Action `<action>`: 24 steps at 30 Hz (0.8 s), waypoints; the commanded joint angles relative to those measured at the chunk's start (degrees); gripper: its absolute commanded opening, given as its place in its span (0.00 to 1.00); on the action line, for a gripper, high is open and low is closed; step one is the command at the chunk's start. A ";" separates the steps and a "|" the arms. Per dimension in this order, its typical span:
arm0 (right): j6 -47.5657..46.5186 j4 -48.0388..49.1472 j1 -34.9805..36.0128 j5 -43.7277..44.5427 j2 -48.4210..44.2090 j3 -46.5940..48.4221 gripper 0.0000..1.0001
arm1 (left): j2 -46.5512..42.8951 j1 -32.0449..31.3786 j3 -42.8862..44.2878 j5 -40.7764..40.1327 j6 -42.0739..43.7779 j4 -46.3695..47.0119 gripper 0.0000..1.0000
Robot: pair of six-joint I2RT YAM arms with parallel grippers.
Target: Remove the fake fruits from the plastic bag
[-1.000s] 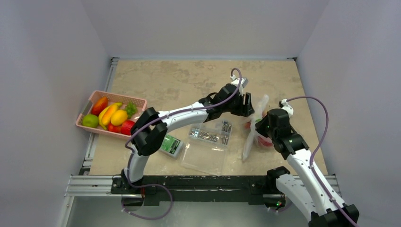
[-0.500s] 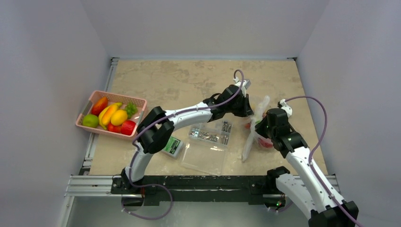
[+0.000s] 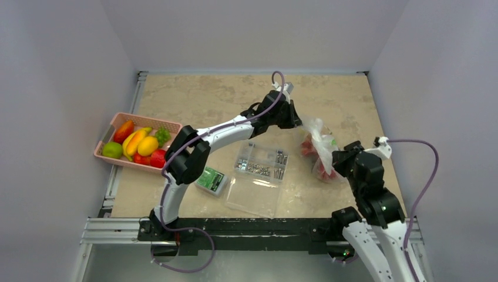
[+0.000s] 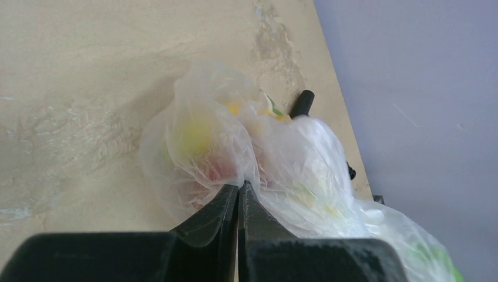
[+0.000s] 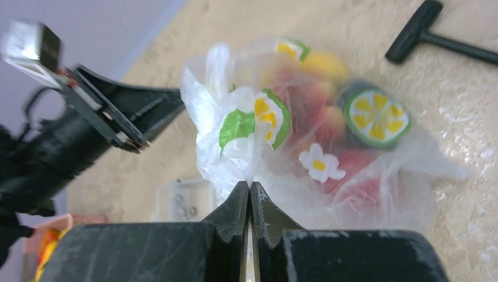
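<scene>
The plastic bag (image 3: 320,147), see-through with lemon-slice prints, lies at the right of the table, stretched between both grippers. My left gripper (image 3: 300,121) is shut on a fold at the bag's far end (image 4: 239,187). My right gripper (image 3: 337,161) is shut on a fold at its near end (image 5: 249,185). The fake fruits are still inside the plastic bag (image 5: 264,129): red pieces (image 5: 352,170) and a yellow piece (image 5: 326,61) show through the film. In the left wrist view a yellow shape (image 4: 197,132) and a red blur (image 4: 217,170) show through the plastic bag (image 4: 305,164).
A pink basket (image 3: 150,119) of fruits stands at the left edge. A clear box of metal parts (image 3: 261,164) with its lid (image 3: 253,197) and a small green box (image 3: 211,180) lie mid-table. A black T-shaped tool (image 5: 423,29) lies beside the bag.
My left gripper closed on the bag and pulled away toward the far side. My right arm rose and moved slightly to the right, stretching the bag out.
</scene>
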 commanded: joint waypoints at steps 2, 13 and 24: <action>2.06 -3.14 -0.01 7.54 -6.16 3.15 0.00 | 0.09 1.16 2.13 1.74 -0.80 2.19 0.00; -6.06 -8.68 0.01 1.28 8.42 11.86 0.32 | -2.34 1.16 -0.67 5.92 -3.88 4.02 0.00; -21.03 -16.41 0.03 -5.77 26.36 26.75 0.81 | -4.19 1.16 -1.99 7.51 -4.35 4.35 0.00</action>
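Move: Below the right hand, which still pinches the near end of the plastic bag, the bag's middle lies about 3 cm ahead, 3 cm to its left and 14 cm down. From that hand, the red fruit in the bag is some 6 cm ahead and 8 cm left, the screw box level with it but about 24 cm left, both lower. From the left hand, pinching the far end, the bag's middle lies roughly 9 cm back, 8 cm right and 10 cm down. Drawing the bag's near end up, back and left by about 3–4 cm, the right hand then sinks some 2 cm, opens its fingers wide to let go, and rises forward over the bag about 5 cm, tipping its fingers down, its left side dipping. The left hand keeps its pinch on the far end, easing back only a centimetre or so. ##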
